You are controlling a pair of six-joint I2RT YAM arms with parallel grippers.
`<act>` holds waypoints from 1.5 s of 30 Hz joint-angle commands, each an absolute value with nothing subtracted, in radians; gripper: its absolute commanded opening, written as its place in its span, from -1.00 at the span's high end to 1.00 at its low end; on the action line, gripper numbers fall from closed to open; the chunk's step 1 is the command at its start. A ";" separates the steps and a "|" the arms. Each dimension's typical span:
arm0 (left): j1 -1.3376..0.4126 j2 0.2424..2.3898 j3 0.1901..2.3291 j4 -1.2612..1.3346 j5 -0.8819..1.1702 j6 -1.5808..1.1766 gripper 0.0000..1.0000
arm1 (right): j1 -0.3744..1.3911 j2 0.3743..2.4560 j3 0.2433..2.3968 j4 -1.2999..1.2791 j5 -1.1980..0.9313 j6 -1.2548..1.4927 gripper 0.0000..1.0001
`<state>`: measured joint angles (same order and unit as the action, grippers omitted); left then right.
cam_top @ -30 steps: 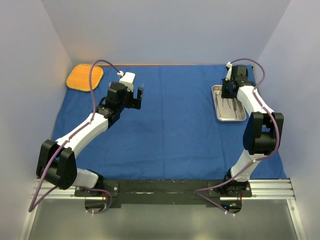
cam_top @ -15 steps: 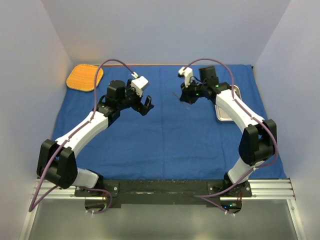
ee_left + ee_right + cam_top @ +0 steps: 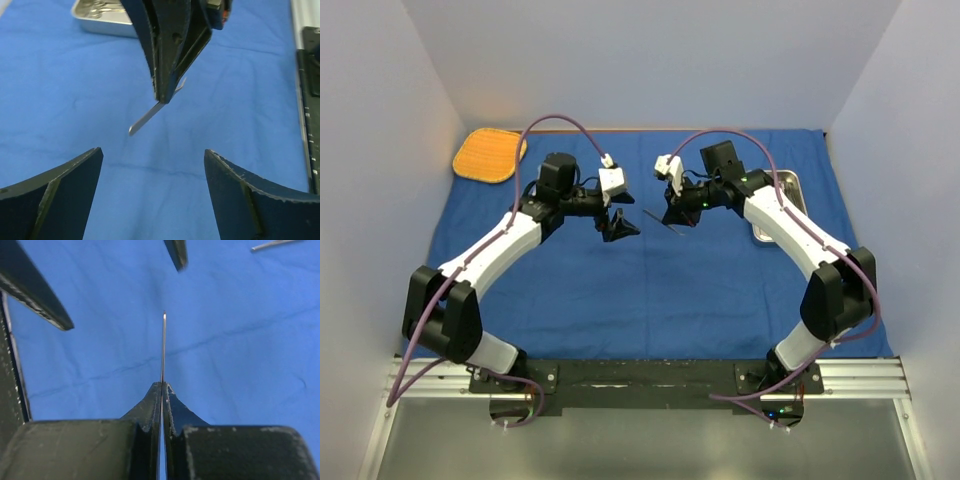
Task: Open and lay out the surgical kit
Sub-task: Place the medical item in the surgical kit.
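Note:
The blue cloth wrap (image 3: 650, 290) lies spread flat over the table. Above its middle my right gripper (image 3: 672, 215) (image 3: 163, 385) is shut on a slim flat metal instrument (image 3: 163, 345) (image 3: 147, 117), whose tip sticks out toward the left arm. Facing it from the left is my left gripper (image 3: 620, 225) (image 3: 153, 151), open and with nothing between its fingers. The instrument's tip hangs just short of them. The steel tray (image 3: 788, 187) (image 3: 102, 15) sits at the right rear of the cloth, partly behind the right arm, with metal pieces in it. The gauze pack is out of view.
An orange mat (image 3: 488, 155) lies at the far left corner, partly off the cloth. A thin metal piece (image 3: 272, 245) rests on the cloth beyond the grippers. Pale walls close in on three sides, and the arms' base rail (image 3: 650, 375) runs along the near edge.
My right arm has swung left from the tray to mid-cloth, carrying the metal instrument. My left arm has turned right and risen until its open fingers face it.

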<state>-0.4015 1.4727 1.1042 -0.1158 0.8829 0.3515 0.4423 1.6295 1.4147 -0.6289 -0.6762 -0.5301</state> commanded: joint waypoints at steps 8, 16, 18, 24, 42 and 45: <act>-0.391 1.575 1.224 -0.170 1.081 0.379 -0.41 | 0.485 1.571 1.419 -0.667 -0.732 -0.597 1.00; -0.394 1.624 1.276 -0.230 1.118 0.357 0.07 | 0.503 1.571 1.420 -0.670 -0.724 -0.603 1.00; -0.393 1.632 1.279 -0.248 1.123 0.357 0.19 | 0.505 1.571 1.419 -0.667 -0.721 -0.603 1.00; -0.393 1.667 1.302 -0.325 1.124 0.374 0.47 | 0.505 1.568 1.419 -0.661 -0.716 -0.604 1.00; -0.396 1.695 1.339 -0.324 1.137 0.367 1.00 | 0.511 1.580 1.419 -0.663 -0.709 -0.606 0.69; -0.393 1.672 1.296 -0.264 1.089 0.347 1.00 | 0.509 1.580 1.420 -0.661 -0.686 -0.588 0.12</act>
<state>-0.3996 1.7042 1.3106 -0.3702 1.1061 0.3744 0.4995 1.6123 1.4139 -0.6666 -0.6964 -0.5961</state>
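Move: The medical item, a thin tweezers-like tool already in the right fingers, has its middle about 8 cm to the right of the open left hand, level fore-and-aft and 3 cm below. From the right hand, the left gripper waits roughly 9 cm to the left, 1 cm back and 3 cm higher. The steel tray lies some 30 cm to the right of the right hand, 13 cm ahead and 17 cm below; a laid-out instrument is about 20 cm ahead of the left hand, 7 cm left and 19 cm below. The left hand eases down about 2.5 cm and 2 cm to the right, slightly back, rolling some 15 degrees with its front side dipping and turning a little clockwise, while its fingers close and pinch the free end of the medical item. The right hand brings the item about 2.5 cm back and 1.5 cm left towards the left fingers, then holds still in the air until the left has shut, and only at the end begins to spread its own fingers around the item's legs. ##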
